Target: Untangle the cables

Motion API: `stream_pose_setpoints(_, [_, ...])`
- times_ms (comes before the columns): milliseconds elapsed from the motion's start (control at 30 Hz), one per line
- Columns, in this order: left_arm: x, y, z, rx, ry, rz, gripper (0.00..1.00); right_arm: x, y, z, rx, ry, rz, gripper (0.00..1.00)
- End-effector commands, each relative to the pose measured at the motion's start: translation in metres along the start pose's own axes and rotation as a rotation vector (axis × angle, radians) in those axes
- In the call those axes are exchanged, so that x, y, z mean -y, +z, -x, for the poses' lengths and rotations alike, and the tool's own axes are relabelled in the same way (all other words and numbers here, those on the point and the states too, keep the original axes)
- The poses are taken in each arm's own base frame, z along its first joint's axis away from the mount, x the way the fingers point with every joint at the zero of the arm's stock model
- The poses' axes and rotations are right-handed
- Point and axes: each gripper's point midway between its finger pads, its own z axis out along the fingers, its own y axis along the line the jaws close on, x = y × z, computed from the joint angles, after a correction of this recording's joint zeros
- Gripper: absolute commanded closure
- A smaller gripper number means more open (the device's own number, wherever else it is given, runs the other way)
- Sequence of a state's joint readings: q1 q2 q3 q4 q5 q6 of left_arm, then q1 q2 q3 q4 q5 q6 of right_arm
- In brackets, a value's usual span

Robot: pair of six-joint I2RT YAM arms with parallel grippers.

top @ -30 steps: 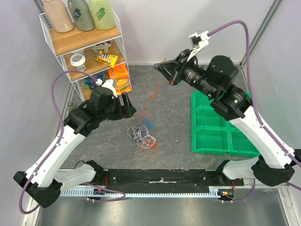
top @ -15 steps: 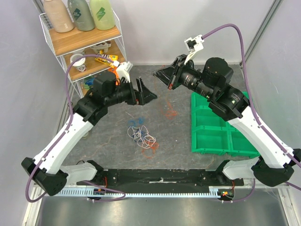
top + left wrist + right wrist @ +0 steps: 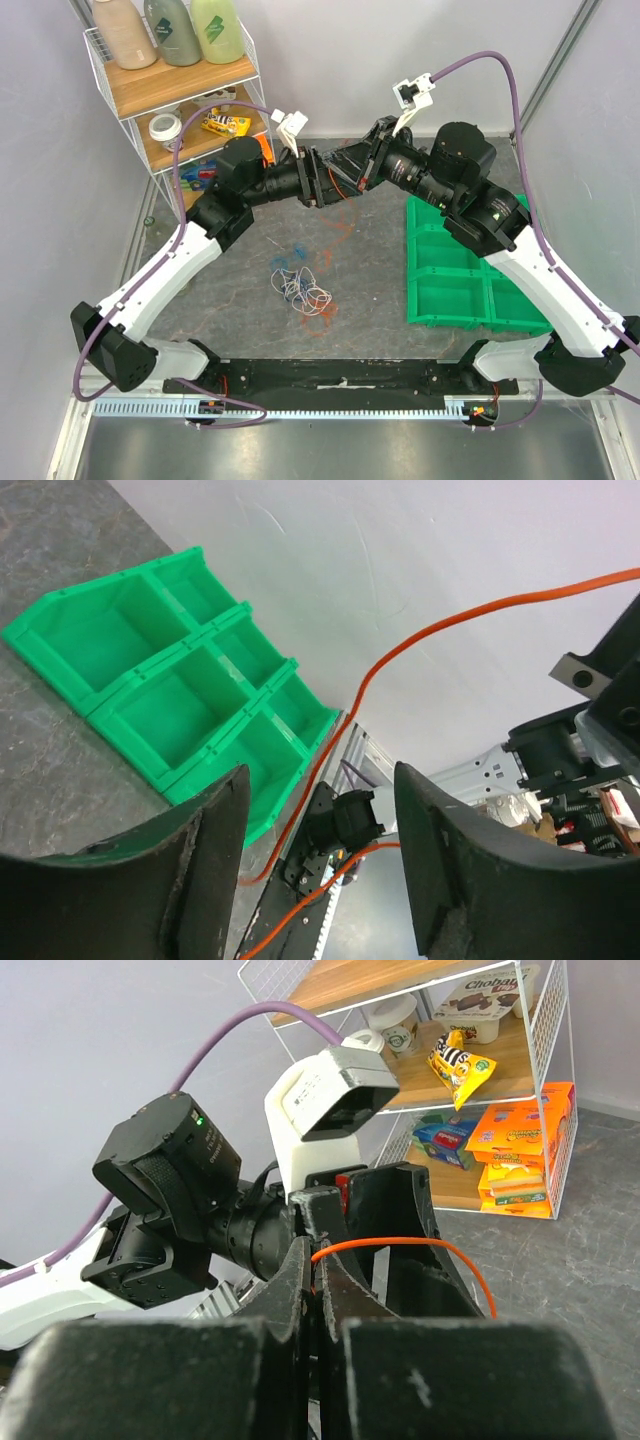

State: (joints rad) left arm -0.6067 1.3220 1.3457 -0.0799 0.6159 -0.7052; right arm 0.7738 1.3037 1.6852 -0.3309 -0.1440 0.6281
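Observation:
The cables' bundle [image 3: 300, 287] of thin orange, white and blue wires lies on the grey table between the arms. One orange cable [image 3: 420, 1241] rises from it, and my right gripper [image 3: 318, 1270] is shut on it, held high over the back of the table [image 3: 347, 162]. My left gripper [image 3: 327, 184] is raised nose to nose with the right one, its jaws open. In the left wrist view the orange cable [image 3: 480, 610] runs down through the gap between the left gripper's [image 3: 320, 855] fingers, bending round at the left finger and reaching the right one.
A green tray of bins [image 3: 450, 270] sits on the table at the right, also seen as the green bins [image 3: 170, 700] in the left wrist view. A wire shelf [image 3: 180, 100] with bottles and snack packs stands at the back left.
My left arm has lifted from low beside the shelf and swung right, up to the right gripper. Its jaws look somewhat narrower. The right gripper has barely moved and still pinches the orange cable.

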Motion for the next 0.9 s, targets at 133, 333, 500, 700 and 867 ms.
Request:
stream_pose_setpoints(133, [-0.046, -0.028, -0.029, -0.015, -0.077, 0.286, 0.31, -0.016, -0.021, 0.039, 0.099, -0.036, 0.003, 1.00])
stream_pose_setpoints(333, [-0.058, -0.067, -0.031, 0.077, -0.056, 0.416, 0.12, -0.015, -0.022, 0.039, 0.096, -0.052, -0.001, 1.00])
stream_pose_setpoints(500, [-0.021, -0.062, -0.030, 0.083, 0.030, 0.214, 0.11, -0.016, -0.022, 0.037, 0.087, -0.048, 0.006, 1.00])
stream_pose_setpoints(700, [0.007, -0.048, -0.018, 0.177, 0.219, 0.125, 0.09, -0.020, -0.023, 0.040, 0.092, -0.034, 0.019, 1.00])
stream_pose_setpoints(867, [0.002, -0.022, -0.004, 0.190, 0.211, 0.134, 0.11, -0.021, -0.026, 0.039, 0.090, -0.022, 0.026, 1.00])
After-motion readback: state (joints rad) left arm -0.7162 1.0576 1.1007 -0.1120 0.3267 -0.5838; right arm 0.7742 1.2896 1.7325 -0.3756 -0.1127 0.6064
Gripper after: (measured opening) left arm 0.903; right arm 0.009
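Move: The orange cable hangs from my shut right fingers, its nearby strand within about 2 cm of my left finger gap and roughly 9 cm below and 2 cm right of my right hand. From my left hand, the pinch is about 9 cm up and 2 cm left. On the table 38 cm down lie the white cable coil, some 11 cm left and 6 cm back, and the blue cable, about 13 cm left and 2 cm forward. My half-closed left fingers spread wide beside the hanging orange strand as the hand dips about 7 cm and swings 6 cm left, away from my right hand, turning some 15 degrees counter-clockwise. Then it climbs about 4 cm, easing back towards me and rightward again, unwinding part of the turn. My right fingers keep their pinch on the orange cable and rise slightly. ##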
